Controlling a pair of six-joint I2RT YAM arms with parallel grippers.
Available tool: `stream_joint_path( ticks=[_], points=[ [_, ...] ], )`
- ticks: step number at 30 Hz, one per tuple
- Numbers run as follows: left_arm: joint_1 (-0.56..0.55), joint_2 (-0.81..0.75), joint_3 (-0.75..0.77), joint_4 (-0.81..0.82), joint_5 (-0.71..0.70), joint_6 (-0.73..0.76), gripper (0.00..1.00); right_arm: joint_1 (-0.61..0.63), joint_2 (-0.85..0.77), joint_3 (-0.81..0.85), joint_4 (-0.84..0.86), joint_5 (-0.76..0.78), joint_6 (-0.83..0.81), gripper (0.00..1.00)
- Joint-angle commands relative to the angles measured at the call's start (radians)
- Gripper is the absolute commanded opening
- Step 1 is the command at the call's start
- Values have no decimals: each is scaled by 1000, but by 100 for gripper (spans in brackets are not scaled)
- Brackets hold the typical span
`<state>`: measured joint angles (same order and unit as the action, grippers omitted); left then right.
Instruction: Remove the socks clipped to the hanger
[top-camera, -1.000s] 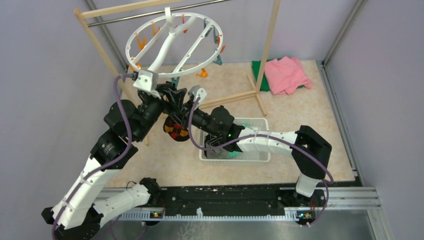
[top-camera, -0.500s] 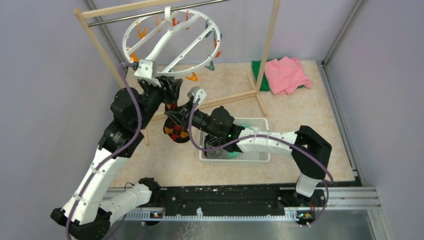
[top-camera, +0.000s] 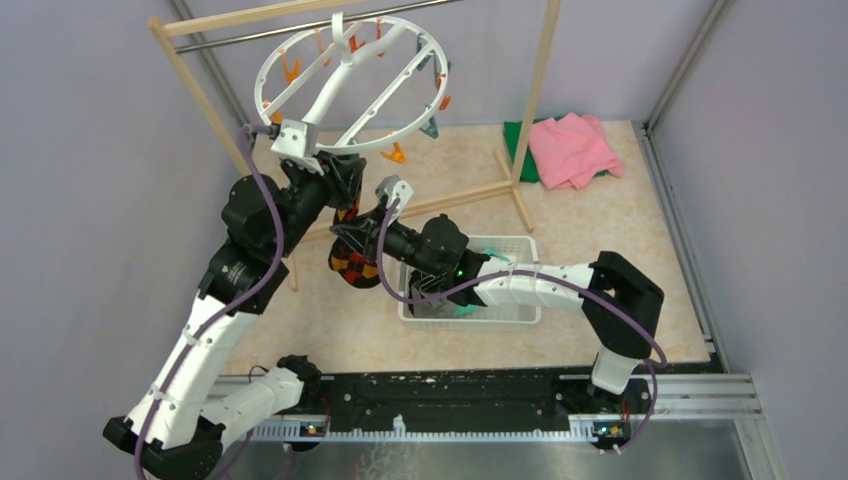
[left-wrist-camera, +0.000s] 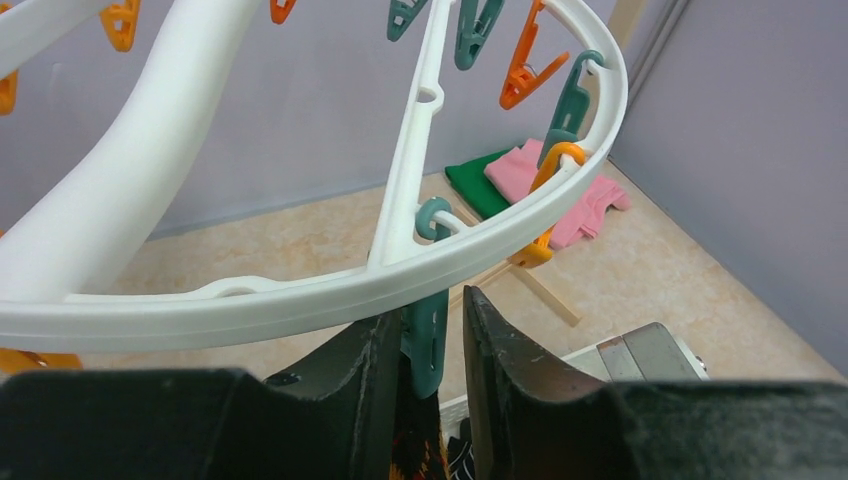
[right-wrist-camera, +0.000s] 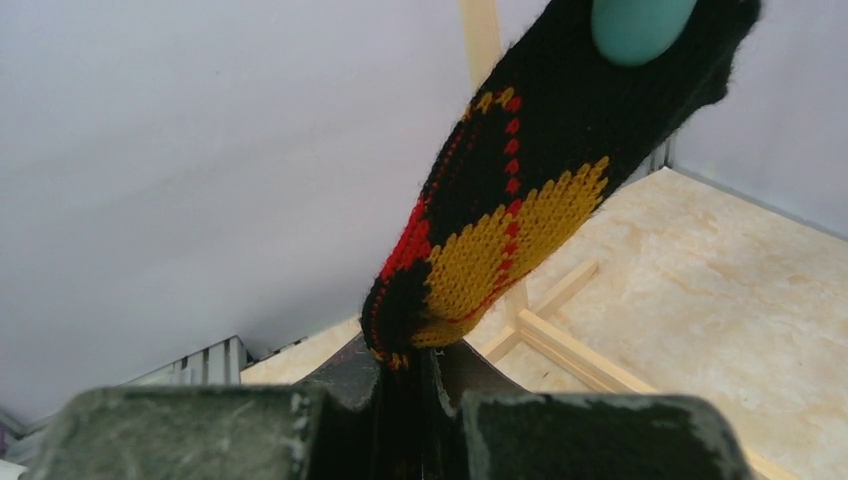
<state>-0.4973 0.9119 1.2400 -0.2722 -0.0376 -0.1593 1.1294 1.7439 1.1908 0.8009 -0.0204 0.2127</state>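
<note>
The white ring hanger (top-camera: 335, 88) hangs from the rack's bar, with orange and teal clips under its rim (left-wrist-camera: 300, 300). One red-black-orange argyle sock (top-camera: 352, 262) hangs from a teal clip (left-wrist-camera: 428, 340). My left gripper (left-wrist-camera: 428, 310) reaches up just under the ring. Its jaws stand either side of that clip, the left finger (left-wrist-camera: 370, 350) against it and a narrow gap on the right. My right gripper (right-wrist-camera: 410, 360) is shut on the sock (right-wrist-camera: 500, 220) below the clip (right-wrist-camera: 640, 25).
A white slotted basket (top-camera: 520, 250) with dark and teal socks inside sits under my right arm. The wooden rack's post (top-camera: 535, 90) and floor bar (top-camera: 470, 198) stand behind. Pink cloth (top-camera: 572, 148) and green cloth (top-camera: 518, 140) lie far right.
My left arm has shifted a little at about the same height, and the hanger has swung slightly. The left jaws have narrowed around the teal clip. My right gripper holds still on the sock.
</note>
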Motion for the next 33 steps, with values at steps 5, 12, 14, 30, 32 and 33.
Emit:
stream_joint_path(
  ticks=[5, 12, 14, 30, 32, 33],
  points=[
    [7, -11, -4, 79, 30, -37, 24, 13, -41, -14, 55, -9, 17, 0],
    [6, -30, -18, 83, 87, -42, 0, 13, -49, -29, 66, 6, 23, 0],
    [6, -38, -21, 79, 98, -44, 0, 13, -52, -34, 70, 7, 24, 0],
    [7, -88, -47, 120, 109, 20, 0, -7, -116, -139, 64, 12, 85, 0],
    [8, -89, -46, 130, 117, 31, 0, -9, -143, -184, 41, 16, 89, 0],
    [7, -90, -44, 133, 121, 33, 0, -9, -157, -213, 32, 27, 89, 0]
  ],
)
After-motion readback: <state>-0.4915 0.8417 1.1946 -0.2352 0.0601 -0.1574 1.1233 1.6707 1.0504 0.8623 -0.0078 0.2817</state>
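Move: The teal clip holding the argyle sock's cuff is right between the left hand's open fingers, about 1 cm ahead and 1 cm right. The hanger ring's middle is some 14 cm ahead of this hand and 5 cm up; an orange clip hangs roughly 3 cm ahead and 8 cm right. The right hand already grips the sock, with the teal clip about 6 cm ahead, 1 cm left and 10 cm above, and the basket some 23 cm right, 2 cm ahead and 30 cm below. The left fingers, half open around the teal clip, close until they pinch it, and the hand then eases back about 2 cm and slightly up, turning some 5 degrees clockwise with the clip still between the fingertips. The right hand keeps its shut grip on the sock below, sinking slowly at first and then pulling faster to the right and down, away from the clip, about 2.5 cm to the right in all. ##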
